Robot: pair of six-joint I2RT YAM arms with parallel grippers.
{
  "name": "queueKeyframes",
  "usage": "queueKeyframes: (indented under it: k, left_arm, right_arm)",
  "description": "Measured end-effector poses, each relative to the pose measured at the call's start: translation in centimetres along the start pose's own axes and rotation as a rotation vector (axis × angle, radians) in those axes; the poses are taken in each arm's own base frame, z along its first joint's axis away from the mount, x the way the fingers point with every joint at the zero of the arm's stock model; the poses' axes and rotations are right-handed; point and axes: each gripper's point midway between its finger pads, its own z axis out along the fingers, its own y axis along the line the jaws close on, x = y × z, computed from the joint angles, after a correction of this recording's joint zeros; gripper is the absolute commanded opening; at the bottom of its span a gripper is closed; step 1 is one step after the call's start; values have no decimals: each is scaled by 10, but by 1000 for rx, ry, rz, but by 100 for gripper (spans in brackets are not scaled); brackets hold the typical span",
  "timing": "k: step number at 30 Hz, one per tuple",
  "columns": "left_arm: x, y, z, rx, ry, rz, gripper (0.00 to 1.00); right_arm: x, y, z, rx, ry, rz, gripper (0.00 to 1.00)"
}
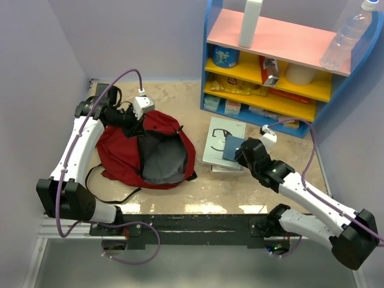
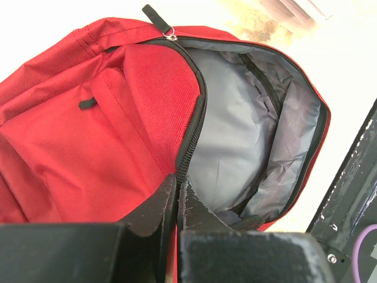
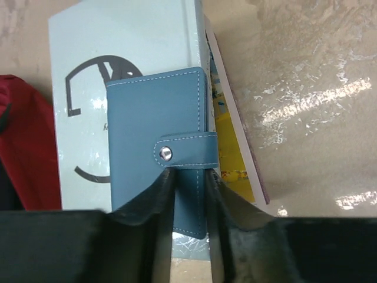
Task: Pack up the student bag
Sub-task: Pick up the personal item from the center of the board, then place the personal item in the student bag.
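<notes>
The student bag (image 1: 123,150) is a dark red backpack lying on the floor at the left, its main zip undone and grey lining (image 2: 235,118) showing. My left gripper (image 1: 139,123) is shut on the zip edge (image 2: 177,188) at the mouth and holds the flap up. To the right, a blue snap-strap notebook (image 3: 153,118) lies on a pale book (image 3: 129,47), which tops a small stack (image 1: 223,147). My right gripper (image 3: 189,183) is down on the notebook, jaws partly apart. One finger rests over the cover and the other stands at its right edge. The bag's edge (image 3: 26,147) shows at left.
A blue, pink and yellow shelf (image 1: 270,66) stands at the back right with packets and tubs, a white bottle (image 1: 250,23) and a clear plastic bottle (image 1: 345,39) on top. A yellow book (image 3: 227,153) pokes out under the stack. Walls close in on both sides.
</notes>
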Motion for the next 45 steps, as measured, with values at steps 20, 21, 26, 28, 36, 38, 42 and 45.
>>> queueKeyframes:
  k: [20,21,26,28,36,38,42,45]
  left_arm:
    - [-5,0,-2,-7,-10,4,0]
    - [-6,0,-2,-12,-10,1,0]
    - [-14,10,-7,-65,-20,-21,0]
    - [-22,15,-11,-91,-36,-19,0]
    - [-51,20,-30,-140,-97,-1,0]
    - [-53,19,-31,-135,-102,-2,0]
    - [-51,10,-28,-98,-100,-5,0]
    - [-41,-4,-16,-47,-83,-3,0]
  right_arm:
    - [-23,5,-35,-139,-52,43,0]
    - [-23,14,-38,-187,-39,30,0]
    - [-26,69,-62,-442,32,-38,0]
    - [-32,95,-75,-550,52,-58,0]
    - [1,159,-89,-736,169,-172,0]
    - [29,174,-81,-738,234,-223,0]
    - [85,187,-56,-682,340,-311,0]
    - [112,187,-37,-607,366,-359,0]
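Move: The right hand is already around the right-hand edge of the personal item, the blue notebook, whose middle is about 2 cm ahead, 4 cm to its left and 1 cm below. The pale book under it is centred some 5 cm ahead and 8 cm left. The bag opening lies roughly 31 cm left and 1 cm back, a little lower. From the left hand, the personal item is about 35 cm right, 6 cm back and 13 cm below. Closing first, the right fingers pinch the edge of the personal item, and the hand eases slightly back and right, rises some 12 cm, swings left in an arc for about 22 cm and sinks again towards the bag opening, turning roughly 45 degrees counter-clockwise. The left hand keeps its hold on the edge of the bag's flap, lifting it, then easing down a little to end about 4 cm higher. ##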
